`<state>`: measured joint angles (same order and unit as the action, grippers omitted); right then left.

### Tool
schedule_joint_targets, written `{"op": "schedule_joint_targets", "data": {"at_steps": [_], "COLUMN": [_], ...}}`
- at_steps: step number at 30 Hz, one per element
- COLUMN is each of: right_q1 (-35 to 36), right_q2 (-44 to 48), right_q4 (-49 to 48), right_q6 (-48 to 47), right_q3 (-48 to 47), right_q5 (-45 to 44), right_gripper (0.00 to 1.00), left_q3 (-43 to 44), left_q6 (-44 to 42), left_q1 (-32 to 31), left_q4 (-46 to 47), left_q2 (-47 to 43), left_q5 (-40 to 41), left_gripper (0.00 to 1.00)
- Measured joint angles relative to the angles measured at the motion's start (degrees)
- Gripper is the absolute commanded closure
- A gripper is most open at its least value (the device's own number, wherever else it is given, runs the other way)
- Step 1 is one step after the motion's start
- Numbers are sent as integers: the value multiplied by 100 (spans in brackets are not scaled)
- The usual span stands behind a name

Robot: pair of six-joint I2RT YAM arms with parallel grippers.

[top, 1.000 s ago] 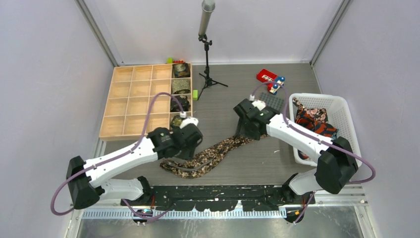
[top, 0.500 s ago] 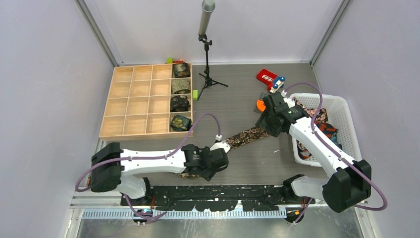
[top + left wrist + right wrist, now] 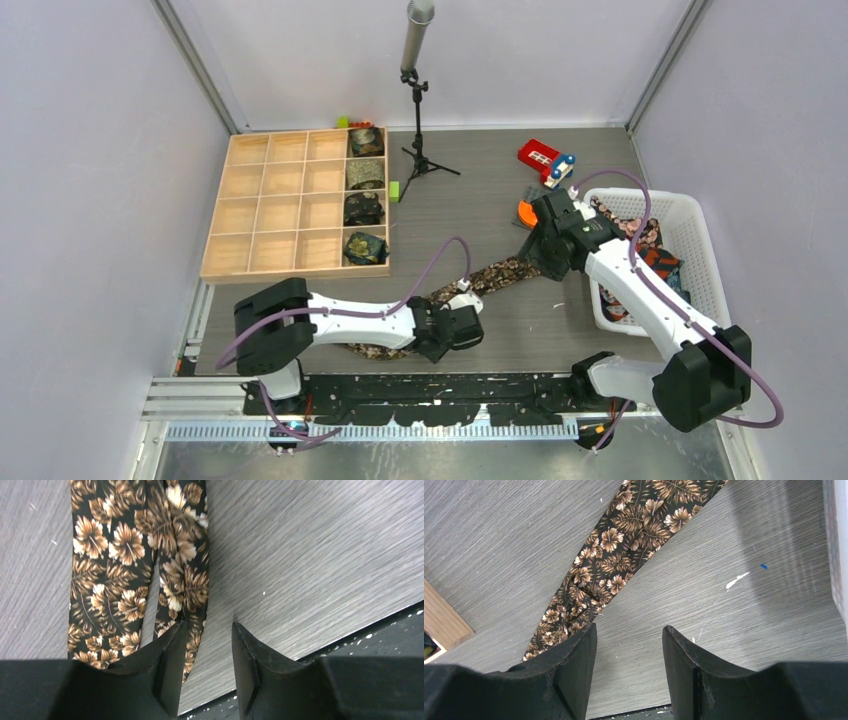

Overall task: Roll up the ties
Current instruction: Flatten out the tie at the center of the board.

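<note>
A long dark tie [image 3: 495, 275] with a brown-tan leaf print lies unrolled on the table, running from the front edge up toward the right. In the left wrist view it [image 3: 125, 555] lies folded double. My left gripper [image 3: 465, 330] hangs low over its front part, open. The fold's right edge reaches into the gap [image 3: 207, 625] beside the left finger [image 3: 170, 665]; nothing is pinched. My right gripper [image 3: 545, 262] hovers open over the tie's far end [image 3: 624, 555], with bare table between its fingertips [image 3: 629, 627]. Several rolled ties [image 3: 364, 246] fill the wooden box's right column.
The wooden grid box [image 3: 270, 205] stands at the back left. A white basket [image 3: 690, 215] at the right holds more ties [image 3: 640, 245]. A microphone stand [image 3: 420, 150], a red object [image 3: 540, 155], an orange piece [image 3: 525, 212] and a green block [image 3: 394, 190] sit behind.
My left arm has swung right from beside the box along the front edge to the tie's near part, its jaws narrowing. The right gripper has drawn back toward the basket, then held still.
</note>
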<state>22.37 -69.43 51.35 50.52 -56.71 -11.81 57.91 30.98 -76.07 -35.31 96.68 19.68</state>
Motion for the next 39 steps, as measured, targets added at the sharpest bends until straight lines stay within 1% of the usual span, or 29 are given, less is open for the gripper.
{"op": "schedule_joint_targets", "data": {"at_steps": [7,10,13,16,18,21,22,24,29,31,33,36,39], "right_q1": [0,0,0,0,0,0,0,0,0,0,0,0,0], "right_q2": [105,114,120,120,120,120,120,120,118,118,103,50,-22], "right_q4": [59,76,90,94,96,96,96,96,96,96,96,96,94], "right_q6": [-44,-48,-63,-70,-74,-85,-85,-87,-98,-120,-153,-216,-243], "right_q3": [4,4,4,4,7,7,9,9,11,11,11,11,11], "right_q5": [33,44,57,63,66,66,66,66,81,111,149,186,221], "right_gripper": [45,45,45,45,45,45,45,45,46,46,46,46,47], "left_q3": [96,96,96,85,66,22,11,-7,2,44,76,136,356], "left_q6": [-22,-39,-55,-96,-127,-166,-184,-203,-343,-428,-461,-470,-472], "left_q1": [-2,31,118,219,286,378,404,444,507,647,868,1379,1917], "left_q4": [98,125,153,225,299,433,472,529,529,481,448,293,-74], "left_q2": [146,149,149,149,149,149,149,153,153,144,107,79,79], "left_q5": [264,286,297,304,280,247,232,195,37,-264,-763,-1906,-3132], "left_gripper": [61,56,55,62,68,84,92,99,100,100,100,100,100]}}
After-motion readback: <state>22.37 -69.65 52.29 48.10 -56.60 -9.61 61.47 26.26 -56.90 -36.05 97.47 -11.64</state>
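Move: The narrow strip of the tie lies just ahead of my half-open left hand, where I mean to pinch it: about 3 cm forward, level sideways and about 1 cm below. The tie's wider band is some 6 cm ahead and 5 cm left, and the near table edge 4 cm straight back. From my right hand that strip lies roughly 22 cm left, 11 cm back and 11 cm below. Skimming low over the table, I slide my left hand about 3.5 cm forward onto the narrow strip, then shut its fingers and pinch the cloth. Keeping hold, I draw back a little over 1 cm and rise some 2 cm, swinging the fingertips about 25 degrees back until they point nearly straight down. ##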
